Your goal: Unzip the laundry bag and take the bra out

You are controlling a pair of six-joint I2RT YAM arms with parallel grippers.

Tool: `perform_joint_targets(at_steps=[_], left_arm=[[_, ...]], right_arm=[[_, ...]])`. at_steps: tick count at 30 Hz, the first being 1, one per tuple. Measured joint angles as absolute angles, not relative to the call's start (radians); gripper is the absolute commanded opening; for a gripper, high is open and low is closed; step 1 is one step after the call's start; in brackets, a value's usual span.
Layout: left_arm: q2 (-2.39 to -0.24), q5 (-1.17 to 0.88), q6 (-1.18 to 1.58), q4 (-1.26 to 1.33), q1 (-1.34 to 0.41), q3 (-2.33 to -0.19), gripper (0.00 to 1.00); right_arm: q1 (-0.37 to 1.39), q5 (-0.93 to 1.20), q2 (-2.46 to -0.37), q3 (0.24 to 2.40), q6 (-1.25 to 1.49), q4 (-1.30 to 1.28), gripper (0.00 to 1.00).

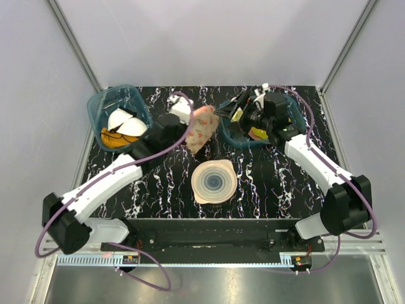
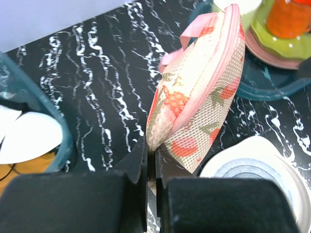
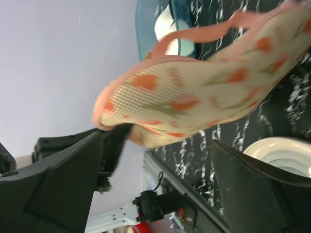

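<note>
The laundry bag [image 1: 202, 128], beige mesh with red and green motifs and pink trim, hangs in the air above the black marbled table. My left gripper [image 1: 188, 130] is shut on its lower edge; in the left wrist view the fingers [image 2: 151, 153] pinch the fabric of the bag [image 2: 199, 97]. A pink band [image 2: 192, 31] loops from the bag's far end. My right gripper [image 3: 155, 179] stands open just beside the bag [image 3: 194, 102], with nothing between its fingers; it hovers at the right bin's edge [image 1: 231, 113]. The bra is in the left bin.
A pale ringed disc [image 1: 214, 182] lies on the table below the bag. A teal bin [image 1: 101, 104] at the back left holds white domed pieces and orange cloth. A second teal bin [image 1: 243, 142] with dishes stands at the back right, under the right arm.
</note>
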State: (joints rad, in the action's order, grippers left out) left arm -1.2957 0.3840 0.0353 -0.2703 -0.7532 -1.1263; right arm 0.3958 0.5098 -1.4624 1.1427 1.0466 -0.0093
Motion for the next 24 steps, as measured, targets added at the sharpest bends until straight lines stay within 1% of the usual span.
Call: perform_joint_targets(at_steps=[5,9,13,16,20,22,24], left_arm=[[-1.175,0.296,0.081,-0.316,-0.619,-1.136,0.0],[-1.158,0.175,0.133,-0.361,-0.525,-1.192,0.0],[-1.162,0.068,0.192,-0.412,-0.442,-1.252,0.0],[-1.176,0.035,0.236,-0.455,-0.406,-1.311,0.0],[-1.212,0.03,0.321,-0.521,-0.4,-1.39,0.0],[-1.25,0.033,0.383,-0.58,-0.397,-1.451,0.0],[-1.292,0.035,0.453,-0.632,-0.391,-1.51,0.0]], right_arm=[[0.359,0.42,-1.386,1.212,0.851,-0.13,1.0],[0.357,0.363,-1.316,1.218,0.686,-0.189,1.0],[0.357,0.359,-1.281,1.188,0.56,-0.216,1.0],[0.357,0.359,-1.274,1.142,0.518,-0.225,1.0],[0.36,0.356,-1.282,1.062,0.532,-0.233,1.0],[0.384,0.324,-1.293,1.04,0.542,-0.237,1.0],[0.466,0.2,-1.308,1.039,0.522,-0.258,1.0]])
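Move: Hanging from the left hand's shut fingers, the laundry bag has its middle about 5 cm right, 4 cm ahead and 5 cm below that hand; the plate lies some 12 cm back, 9 cm right and 20 cm down. From the right hand, the bag's middle is roughly 8 cm left, 1 cm back and 5 cm below, the plate some 13 cm back, 2 cm left and 21 cm down, and the right bin's middle about 9 cm ahead, 15 cm right and 18 cm down. Lifting the bag by its still-pinched end, the left hand rises about 10 cm and swings left, away from the right hand, rolling some 30 degrees with its left side dipping. The right hand, already wide open, backs off right and up, then drops about 10 cm and draws back slightly, fingers tipping down, to hover open near the bag's lower right end. ##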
